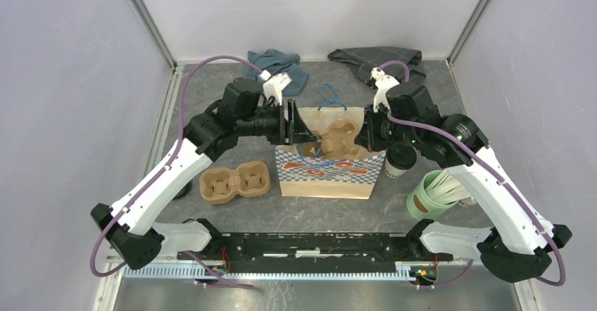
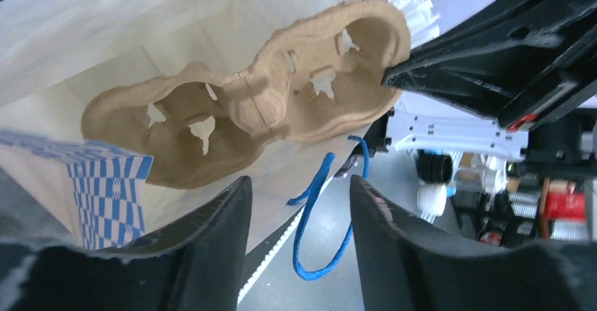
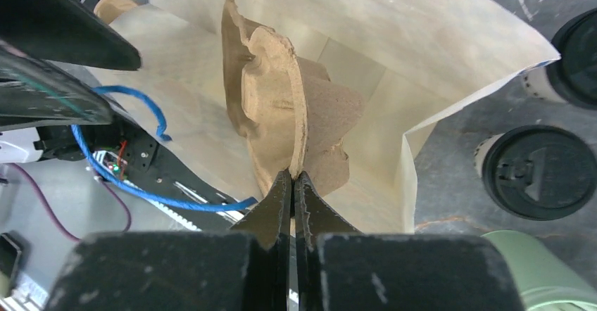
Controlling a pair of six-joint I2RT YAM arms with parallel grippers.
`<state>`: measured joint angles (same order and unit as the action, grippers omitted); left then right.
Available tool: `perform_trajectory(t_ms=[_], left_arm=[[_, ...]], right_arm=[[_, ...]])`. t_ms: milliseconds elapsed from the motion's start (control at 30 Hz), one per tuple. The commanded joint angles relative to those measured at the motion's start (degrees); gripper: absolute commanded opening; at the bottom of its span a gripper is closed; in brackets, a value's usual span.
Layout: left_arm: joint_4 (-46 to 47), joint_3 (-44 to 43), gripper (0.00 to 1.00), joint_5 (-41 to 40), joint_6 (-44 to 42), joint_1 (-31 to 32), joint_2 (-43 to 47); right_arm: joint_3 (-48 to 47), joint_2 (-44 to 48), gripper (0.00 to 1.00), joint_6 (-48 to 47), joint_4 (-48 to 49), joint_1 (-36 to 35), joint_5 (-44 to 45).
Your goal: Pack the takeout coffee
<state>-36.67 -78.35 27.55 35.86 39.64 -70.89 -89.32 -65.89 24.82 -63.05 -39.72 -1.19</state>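
The takeout coffee (image 1: 400, 157), a white cup with a black lid (image 3: 541, 172), stands on the table just right of the checkered paper bag (image 1: 327, 176). A second black-lidded cup (image 3: 579, 61) shows at the frame's right edge. My right gripper (image 3: 293, 174) is shut on the edge of a brown pulp cup carrier (image 3: 281, 100), which stands tilted inside the open bag (image 3: 436, 51). My left gripper (image 2: 299, 191) is open at the bag's left rim (image 1: 287, 124). The bag's blue rope handle (image 2: 317, 205) hangs loose between its fingers, and nothing is gripped.
A second brown carrier (image 1: 234, 183) lies on the table left of the bag. A mint-green cup with white sticks (image 1: 431, 195) stands at the right front. A blue cloth (image 1: 280, 65) and a dark cloth (image 1: 376, 59) lie at the back wall.
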Motion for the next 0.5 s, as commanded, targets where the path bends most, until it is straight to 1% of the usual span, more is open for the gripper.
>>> perform_trajectory(t_ms=[0, 100, 233, 267, 333, 400, 467], left_arm=[[-7.4, -6.1, 0.69, -12.0, 8.2, 0.2, 2.7], [-15.6, -11.9, 0.80, -20.1, 10.6, 0.2, 1.9], [-23.9, -15.5, 0.82, -31.2, 12.0, 0.2, -0.1], [-25.1, -16.5, 0.83, -32.5, 12.0, 0.2, -1.2], [-25.9, -17.0, 0.86, -32.1, 10.7, 0.2, -3.9], [-27.8, -18.1, 0.86, -31.9, 9.8, 0.3, -7.8], [-29.5, -19.1, 0.86, -34.1, 9.5, 0.7, -10.3]], right_arm=[[-0.4, 0.0, 0.00, 6.4, 3.1, 0.0, -0.6], [-1.7, 0.1, 0.00, 5.5, 1.9, 0.0, 0.8], [-1.2, 0.2, 0.00, 4.7, 0.8, 0.0, 2.4], [-1.0, 0.3, 0.00, 4.7, 0.8, 0.0, 2.5], [-0.8, 0.4, 0.00, 5.0, 1.3, 0.1, 2.5], [-0.7, 0.3, 0.00, 5.4, 1.7, 0.0, 2.5], [-0.9, -0.2, 0.00, 5.5, 1.7, 0.0, 2.4]])
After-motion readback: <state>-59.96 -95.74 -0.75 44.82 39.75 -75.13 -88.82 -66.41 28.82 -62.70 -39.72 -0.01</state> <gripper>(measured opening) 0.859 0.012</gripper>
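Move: The left hand, empty and half open over the paper bag's mouth, has the bag's left rim about 6 cm to its left, 1 cm farther out and 3 cm below; the near blue handle hangs just under and 2 cm nearer. The spare carrier lies some 22 cm left, 1 cm ahead, 23 cm down. From the right hand, holding the dipped-in carrier, the bag's middle is 9 cm left, 3 cm ahead, 12 cm down; the nearest cup is 11 cm right, 5 cm ahead, 20 cm down. Leftward about 6 cm and forward some 4 cm, the left hand draws clear of the near blue handle towards the bag's left rim, rising at first, then sinking again, while its fingers spread from half to wide open. The wrist swings nearly 30 degrees counter-clockwise. The right hand stays in place, still pinching the carrier's right end in the bag's mouth. ##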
